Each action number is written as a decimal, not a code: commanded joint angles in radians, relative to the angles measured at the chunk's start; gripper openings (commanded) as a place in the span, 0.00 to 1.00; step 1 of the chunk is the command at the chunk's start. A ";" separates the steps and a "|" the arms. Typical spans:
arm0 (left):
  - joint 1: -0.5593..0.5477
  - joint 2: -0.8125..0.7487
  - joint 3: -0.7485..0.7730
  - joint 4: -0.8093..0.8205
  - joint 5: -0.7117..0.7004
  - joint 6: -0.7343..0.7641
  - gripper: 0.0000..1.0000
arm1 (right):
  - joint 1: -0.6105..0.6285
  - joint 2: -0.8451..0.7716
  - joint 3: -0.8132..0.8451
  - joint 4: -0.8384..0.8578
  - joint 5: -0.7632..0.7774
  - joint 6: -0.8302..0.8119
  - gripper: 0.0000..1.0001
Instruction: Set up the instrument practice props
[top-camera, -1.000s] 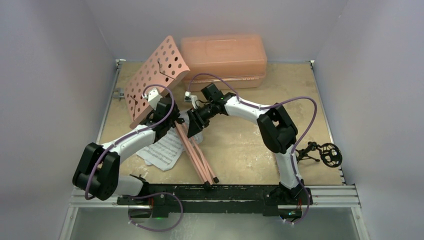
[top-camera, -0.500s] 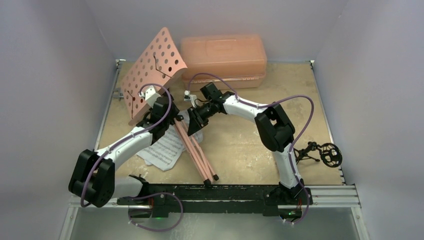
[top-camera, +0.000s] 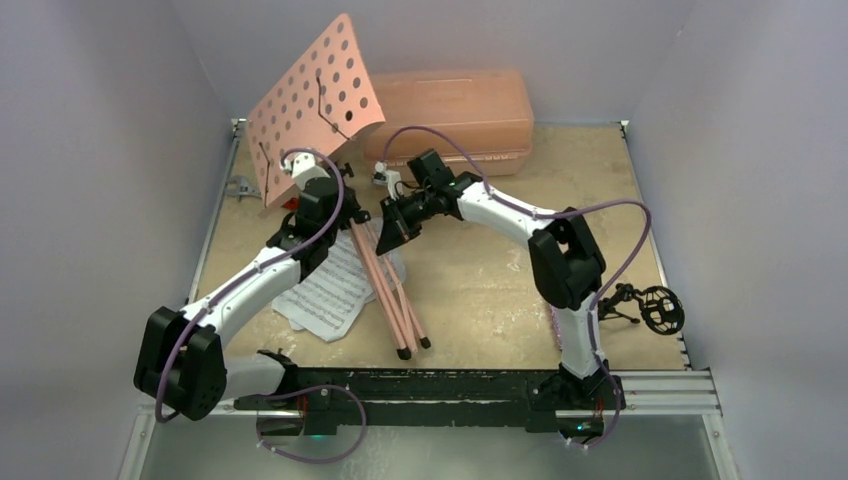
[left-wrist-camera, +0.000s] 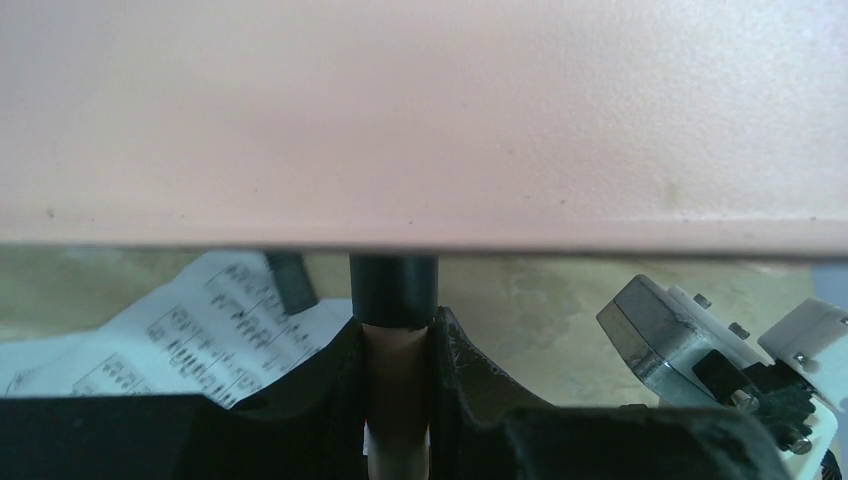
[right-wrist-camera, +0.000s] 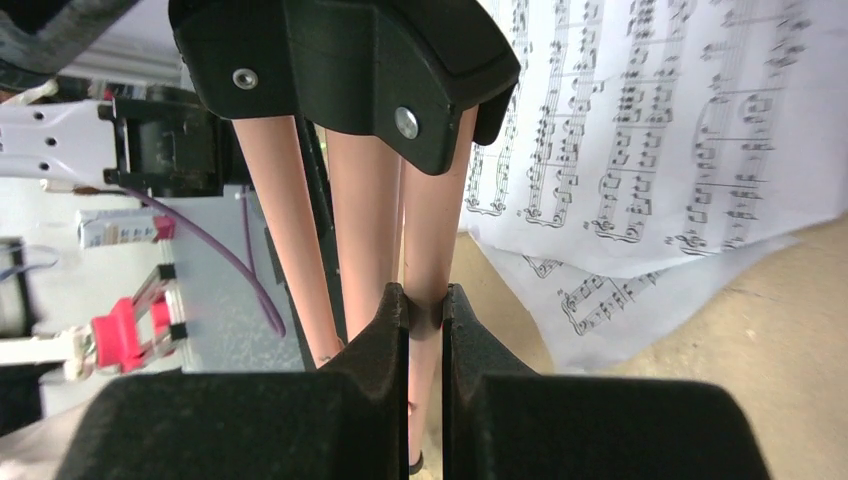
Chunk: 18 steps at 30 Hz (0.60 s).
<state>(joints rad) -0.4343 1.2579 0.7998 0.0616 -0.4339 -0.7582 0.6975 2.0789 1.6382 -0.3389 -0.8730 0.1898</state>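
The pink perforated music stand (top-camera: 315, 100) is held tilted above the table's back left, its tray high in the air. My left gripper (top-camera: 340, 200) (left-wrist-camera: 397, 370) is shut on the stand's pink pole (left-wrist-camera: 397, 350), just under the black collar (left-wrist-camera: 393, 288). The tripod legs (top-camera: 392, 295) hang folded together, their tips near the front rail. My right gripper (top-camera: 385, 232) (right-wrist-camera: 425, 310) is shut on one pink leg (right-wrist-camera: 432, 200), just below the black hub (right-wrist-camera: 350, 60). White sheet-music pages (top-camera: 325, 295) (right-wrist-camera: 650, 130) lie under the legs. The small black mic stand (top-camera: 645, 306) lies at the right edge.
A pink translucent box (top-camera: 450, 115) stands along the back wall behind the stand. A red-handled grey metal tool (top-camera: 238, 187) lies by the left edge, partly hidden. Purple walls close in on three sides.
The stand's tray has risen and swung more upright, and the legs have drawn back from the front rail. My right gripper has closed on one leg. The left grip is unchanged.
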 joint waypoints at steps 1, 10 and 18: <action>-0.028 -0.097 0.220 0.363 0.097 0.145 0.00 | -0.018 -0.136 0.078 0.039 0.134 0.002 0.00; -0.122 -0.006 0.426 0.478 0.245 0.383 0.00 | -0.049 -0.231 0.165 0.018 0.291 0.009 0.00; -0.182 0.082 0.579 0.586 0.350 0.492 0.00 | -0.134 -0.331 0.133 0.017 0.384 -0.009 0.00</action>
<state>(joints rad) -0.5655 1.3624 1.2312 0.2794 -0.2485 -0.2977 0.6037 1.8027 1.7596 -0.3763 -0.5915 0.1860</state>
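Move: I already hold the music stand. From my left hand, the pink box behind its intended spot is about 20 cm ahead, 24 cm right and 10 cm below. The leg ends lie some 30 cm back, 15 cm right, the sheet music about 13 cm back, straight below. From my right hand, that box is about 29 cm ahead, 16 cm right and slightly lower; the sheets are 4 cm back, 9 cm left. I hoist the stand with both arms. My left hand keeps its grip on the shaft just under the desk, rising about 21 cm and drawing 10 cm right while its fingers tip upward some 30 degrees and turn clockwise. My right hand keeps pinching one leg just below the collar, rising about 16 cm with a reach forward and a smaller shift right, also turning clockwise. ##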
